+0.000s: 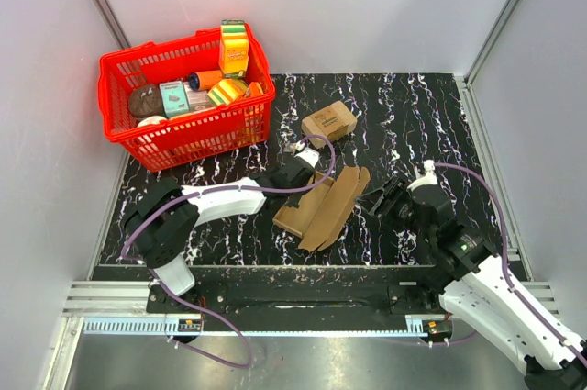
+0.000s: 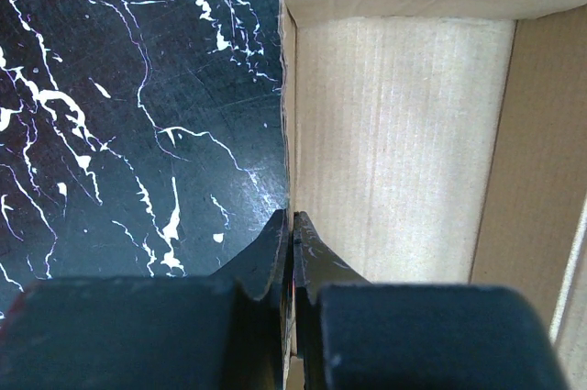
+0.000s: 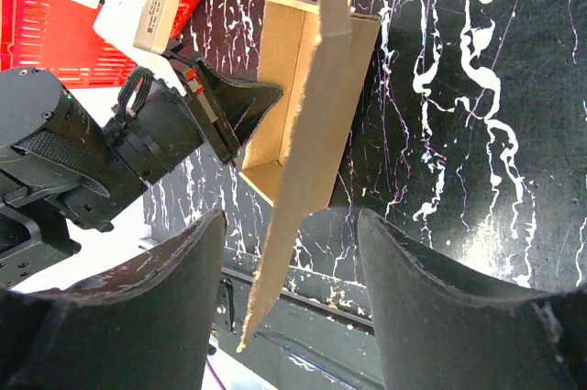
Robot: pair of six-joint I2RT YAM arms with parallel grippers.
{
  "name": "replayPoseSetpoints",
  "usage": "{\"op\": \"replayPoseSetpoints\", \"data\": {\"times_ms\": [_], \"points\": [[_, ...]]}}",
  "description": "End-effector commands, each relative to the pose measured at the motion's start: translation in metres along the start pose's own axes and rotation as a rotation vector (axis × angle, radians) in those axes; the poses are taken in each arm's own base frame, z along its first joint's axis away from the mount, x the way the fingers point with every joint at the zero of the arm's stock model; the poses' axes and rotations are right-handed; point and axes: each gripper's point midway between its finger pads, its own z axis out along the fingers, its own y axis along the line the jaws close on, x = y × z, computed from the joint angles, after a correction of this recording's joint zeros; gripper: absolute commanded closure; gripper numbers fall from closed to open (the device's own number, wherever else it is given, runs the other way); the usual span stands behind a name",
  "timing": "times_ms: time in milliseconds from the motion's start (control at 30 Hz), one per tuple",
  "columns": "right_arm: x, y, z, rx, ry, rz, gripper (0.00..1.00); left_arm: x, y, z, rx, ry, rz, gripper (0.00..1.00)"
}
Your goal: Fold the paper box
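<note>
The paper box point(image 1: 323, 206) is a plain brown cardboard sheet, partly folded, lying mid-table with flaps raised. My left gripper point(image 1: 307, 172) reaches to its left side. In the left wrist view this gripper point(image 2: 292, 225) is shut on the thin upright side wall of the box point(image 2: 394, 151). My right gripper point(image 1: 383, 199) hovers just right of the box and is open. In the right wrist view a long raised flap of the box point(image 3: 312, 105) runs down between the spread fingers of the right gripper point(image 3: 289, 220), with gaps on both sides. The left gripper point(image 3: 248, 101) shows there too.
A red basket point(image 1: 188, 96) full of groceries stands at the back left. A small chunky printed cardboard box point(image 1: 329, 121) lies just behind the paper box. Grey walls close in the black marbled table point(image 1: 431, 124) on three sides.
</note>
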Motion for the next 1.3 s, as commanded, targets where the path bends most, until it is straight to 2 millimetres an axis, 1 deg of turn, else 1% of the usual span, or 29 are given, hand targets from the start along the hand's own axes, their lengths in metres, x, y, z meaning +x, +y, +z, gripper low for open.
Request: {"op": "replayPoseSetpoints", "data": {"times_ms": [0, 133, 233, 267, 467, 600, 700, 800, 833, 933, 967, 1067, 1133, 1267], "points": [[-0.005, 0.011, -0.002, -0.030, -0.010, 0.012, 0.35, -0.010, -0.003, 0.002, 0.011, -0.038, -0.030, 1.00], [0.000, 0.007, 0.006, -0.009, 0.012, 0.008, 0.35, -0.010, -0.004, 0.002, 0.013, -0.038, -0.031, 1.00], [0.001, 0.010, 0.013, -0.025, 0.015, 0.014, 0.35, -0.011, -0.004, 0.002, 0.012, -0.040, -0.032, 1.00], [0.005, 0.011, 0.015, -0.035, 0.039, 0.014, 0.35, -0.011, -0.004, 0.002, 0.011, -0.040, -0.030, 1.00], [0.007, 0.016, 0.025, -0.032, 0.070, -0.009, 0.37, -0.011, 0.000, 0.001, -0.007, -0.037, -0.025, 1.00], [0.014, 0.011, 0.032, -0.001, 0.111, -0.026, 0.43, -0.017, 0.001, -0.002, -0.019, -0.045, -0.025, 1.00], [0.019, 0.005, 0.036, 0.019, 0.132, -0.035, 0.50, -0.020, 0.002, -0.004, -0.024, -0.051, -0.024, 1.00], [0.019, 0.002, 0.038, 0.026, 0.126, -0.038, 0.55, -0.024, 0.002, -0.005, -0.022, -0.057, -0.025, 1.00], [0.019, 0.001, 0.038, 0.030, 0.123, -0.038, 0.59, -0.023, 0.002, -0.005, -0.023, -0.056, -0.022, 0.99], [0.017, 0.002, 0.039, 0.028, 0.117, -0.048, 0.69, -0.025, 0.001, -0.005, -0.019, -0.058, -0.023, 0.96], [0.017, 0.002, 0.039, 0.026, 0.120, -0.052, 0.73, -0.025, 0.001, -0.005, -0.017, -0.058, -0.022, 0.94], [0.014, 0.007, 0.038, 0.016, 0.115, -0.065, 0.82, -0.028, -0.001, -0.006, -0.007, -0.061, -0.024, 0.82], [0.014, 0.007, 0.039, 0.016, 0.117, -0.071, 0.88, -0.032, -0.004, -0.007, 0.007, -0.069, -0.029, 0.78], [0.013, 0.009, 0.039, 0.016, 0.116, -0.075, 0.96, -0.043, -0.009, -0.013, 0.032, -0.092, -0.034, 0.66]]}}
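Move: The right hand hangs wide open just above the paper box's raised lid flap; the flap's outer edge is about 3 cm to its left, 1 cm ahead and 4 cm below. The box tray's middle is roughly 11 cm left, 9 cm ahead and 16 cm lower. From the left hand, shut on the tray's left wall, the flap edge lies some 13 cm right, 8 cm back and 9 cm higher, the tray's middle 5 cm right and just below. The right fingers straddle the lid flap's outer edge and pinch it shut between them, after the hand has sunk about 4 cm and moved some 2.5 cm left, tipping slightly downward. The left hand keeps its grip on the tray's left wall almost to the end, then opens partway and begins to rise, less than 1 cm. ##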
